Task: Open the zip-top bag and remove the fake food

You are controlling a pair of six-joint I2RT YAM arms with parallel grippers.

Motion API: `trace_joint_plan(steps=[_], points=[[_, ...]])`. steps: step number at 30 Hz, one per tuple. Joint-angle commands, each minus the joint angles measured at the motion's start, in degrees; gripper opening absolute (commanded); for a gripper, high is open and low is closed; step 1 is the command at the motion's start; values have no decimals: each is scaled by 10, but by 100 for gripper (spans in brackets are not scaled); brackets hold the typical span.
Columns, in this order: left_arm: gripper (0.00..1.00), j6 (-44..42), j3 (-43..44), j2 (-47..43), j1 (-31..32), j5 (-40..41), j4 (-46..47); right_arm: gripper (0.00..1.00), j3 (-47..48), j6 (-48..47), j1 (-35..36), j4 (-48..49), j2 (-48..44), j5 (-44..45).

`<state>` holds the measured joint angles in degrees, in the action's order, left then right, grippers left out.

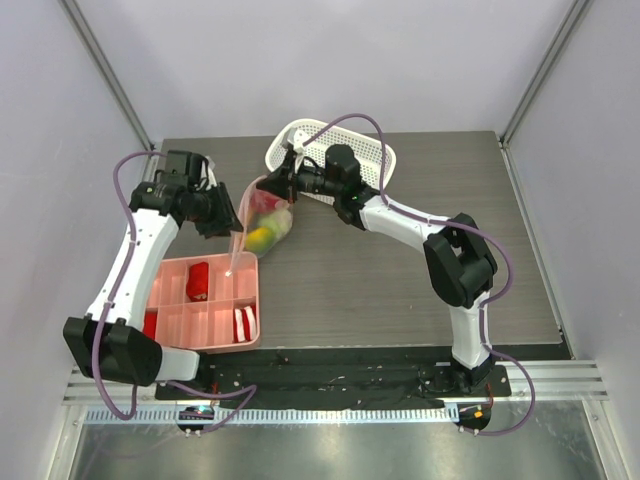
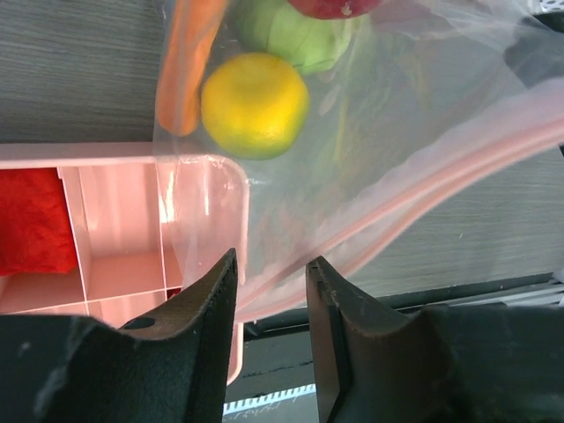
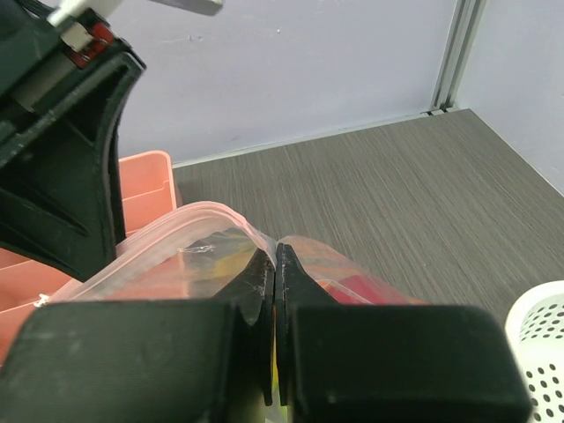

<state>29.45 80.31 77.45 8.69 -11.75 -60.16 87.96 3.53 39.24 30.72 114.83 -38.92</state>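
Note:
The clear zip-top bag (image 1: 250, 205) hangs above the table between both arms, its loose zip strip trailing down toward the pink tray. My right gripper (image 1: 283, 183) is shut on the bag's top rim; in the right wrist view its jaws (image 3: 275, 247) pinch the film of the bag (image 3: 176, 238). My left gripper (image 1: 222, 222) stands open beside the bag; in the left wrist view its jaws (image 2: 271, 260) are apart, with the pink zip edge of the bag (image 2: 397, 150) just past the tips. Inside lies fake food: a yellow-orange fruit (image 2: 254, 104), a green ball (image 2: 295, 35), a carrot (image 2: 185, 62).
A pink compartment tray (image 1: 170, 265) with red and red-white pieces sits at the near left, under the bag's trailing strip. A white mesh basket (image 1: 330, 135) lies tilted at the back centre, behind the right gripper. Walls close in the left and right sides.

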Motion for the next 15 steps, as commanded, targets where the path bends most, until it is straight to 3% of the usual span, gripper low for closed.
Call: trace_joint_plan(steps=[1, 3, 5, 7, 13, 15], points=[[40, 16, 2, 22, 4, -11, 30, 1, 34, 16, 2, 18, 5, -12], [38, 35, 1, 30, 3, -18, 38, 1, 35, 17, 4, 19, 7, -15], [22, 46, 9, 42, 3, -3, 37, 2, 34, 23, 5, 21, 7, -12], [0, 65, 31, 54, 3, 18, 12, 14, 31, 36, 5, 21, 3, 3], [0, 109, 125, 65, 1, 160, -76, 52, 34, 49, 12, -62, -21, 138], [0, 119, 148, 62, 1, 183, -87, 73, 33, 60, 14, -105, -31, 204]])
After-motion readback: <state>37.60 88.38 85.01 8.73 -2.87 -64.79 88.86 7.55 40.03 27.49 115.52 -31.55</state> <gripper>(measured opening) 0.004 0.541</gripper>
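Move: The near stretch of the bag's rim crosses just under the left fingers, about 1 cm ahead and 2 cm down. In the bag, the yellow fruit lies some 4 cm ahead, 4 cm right and 14 cm below. The pink tray's middle is roughly 12 cm back, 9 cm left and 20 cm below. From the right hand, still shut on the far rim, that near rim is about 8 cm back, 6 cm left and 7 cm lower. Left hand sinks forward 2–3 cm, pinches the near rim, then draws left; right fingers open, releasing the far rim. ##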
